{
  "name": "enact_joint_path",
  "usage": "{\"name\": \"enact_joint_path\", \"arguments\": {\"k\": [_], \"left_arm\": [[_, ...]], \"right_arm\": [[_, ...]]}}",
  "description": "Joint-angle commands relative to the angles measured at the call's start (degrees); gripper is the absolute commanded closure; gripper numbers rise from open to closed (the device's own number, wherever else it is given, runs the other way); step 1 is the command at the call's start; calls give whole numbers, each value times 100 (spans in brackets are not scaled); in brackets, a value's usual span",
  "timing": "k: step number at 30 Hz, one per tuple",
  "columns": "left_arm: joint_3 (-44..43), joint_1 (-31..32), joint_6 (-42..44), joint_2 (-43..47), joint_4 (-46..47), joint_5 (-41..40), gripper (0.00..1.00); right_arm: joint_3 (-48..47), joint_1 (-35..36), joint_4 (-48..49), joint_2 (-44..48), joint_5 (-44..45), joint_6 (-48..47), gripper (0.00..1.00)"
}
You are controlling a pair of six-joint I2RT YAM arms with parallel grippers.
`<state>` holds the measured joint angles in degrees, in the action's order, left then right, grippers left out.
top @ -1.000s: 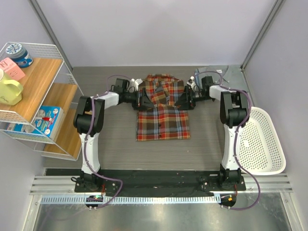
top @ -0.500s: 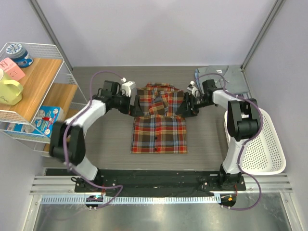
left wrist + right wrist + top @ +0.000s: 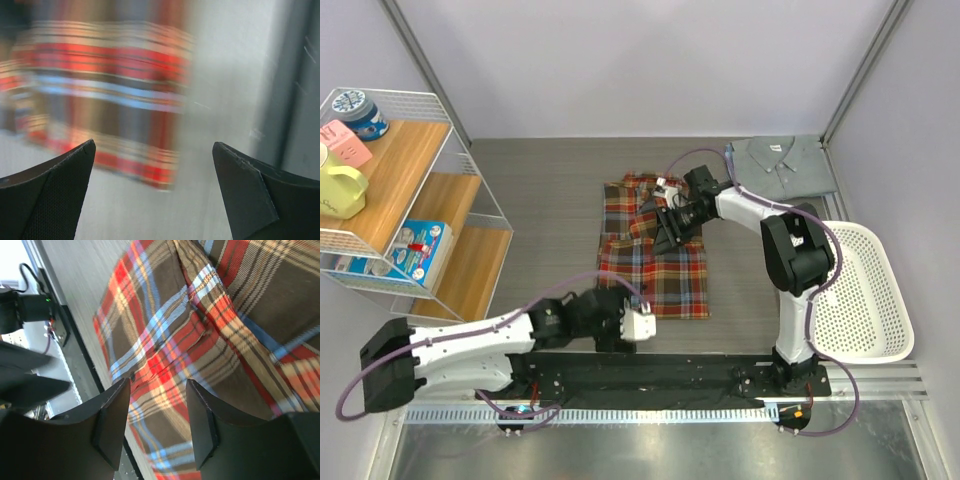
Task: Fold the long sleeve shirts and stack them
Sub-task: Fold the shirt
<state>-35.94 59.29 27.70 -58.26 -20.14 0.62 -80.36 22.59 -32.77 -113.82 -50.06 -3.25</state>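
Note:
The plaid long sleeve shirt [image 3: 655, 262] lies folded into a tall rectangle mid-table, and it fills the right wrist view [image 3: 210, 315]. My right gripper [image 3: 667, 224] hovers over its upper half. Its jaws stand apart with only cloth showing behind them [image 3: 156, 386], so it is open and holds nothing. My left gripper [image 3: 638, 323] is low by the shirt's front edge, wide open and empty [image 3: 152, 155]. That view is blurred and shows the shirt's corner [image 3: 110, 95]. The grey-blue long sleeve shirt [image 3: 782, 160] lies at the back right.
A white mesh basket [image 3: 880, 300] sits at the right edge of the table. A wire and wood shelf [image 3: 405, 180] with a yellow mug [image 3: 340, 190] and boxes stands on the left. The black base rail [image 3: 660, 372] runs along the front.
My left arm has left the shirt's left shoulder and swung down to the front edge. My right gripper has moved left onto the shirt's upper middle and its jaws have narrowed.

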Motion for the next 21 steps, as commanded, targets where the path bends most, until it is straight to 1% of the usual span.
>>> {"name": "enact_joint_path", "arguments": {"k": [1,3,4,5,7,8,9,13,15,16,18,19,21], "left_arm": [[667,926,192,-54,1275,-1961,0],[869,1075,235,-280,1678,-2083,0],[939,1311,279,-396,1880,-2162,0],[1010,1409,340,-510,2108,-2363,0],[1124,1576,481,-914,2713,-2522,0],[1159,1629,569,-1098,2926,-2741,0],[1160,1734,613,-1439,3128,-2865,0],[1160,1928,693,-1986,3700,-2980,1],[1134,1981,666,-2145,3754,-2971,5],[1125,1973,640,-2337,3780,-3015,12],[1107,1981,614,-2532,3763,-3129,17],[1124,1981,622,-2637,3772,-3164,25],[1142,1981,666,-2664,3763,-3165,34]], "right_arm": [[-462,17,-9,-298,172,-124,47],[-498,26,-1,-360,172,-106,47],[-516,52,8,-395,164,-89,47],[-525,70,17,-439,155,-89,47],[-507,131,17,-465,137,-106,48],[-507,158,17,-483,146,-123,48],[-490,158,17,-492,137,-132,48],[-472,184,25,-632,128,-115,48],[-420,211,43,-755,181,-159,48],[-402,211,60,-817,199,-194,49],[-332,211,52,-957,216,-272,49],[-297,211,61,-993,268,-299,50],[-200,211,52,-1063,304,-396,50]]}}
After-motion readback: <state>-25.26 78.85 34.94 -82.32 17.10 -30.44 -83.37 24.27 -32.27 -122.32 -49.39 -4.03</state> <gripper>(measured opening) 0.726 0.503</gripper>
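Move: The plaid shirt's near edge has the spot the left hand goes for about 4 cm to that hand's right, level with it in reach and some 8 cm below; the shirt's near-left corner is roughly 6 cm to its left, the near-right corner 19 cm to its right. The shirt's middle lies almost under the right hand, about 2 cm left, 1 cm nearer and 6 cm down; the folded grey shirt is some 16 cm ahead and 26 cm right of that hand. The shirt's near edge is approached by the left hand, which drops about 6 cm with a brief swing back and out again, then slides some 5 cm right along the edge, wrist tipping the fingers about 25 degrees flatter and more forward; the wide-open jaws begin to close around the edge late on. The right hand sinks some 4 cm onto the shirt's middle, jaws still half open. ##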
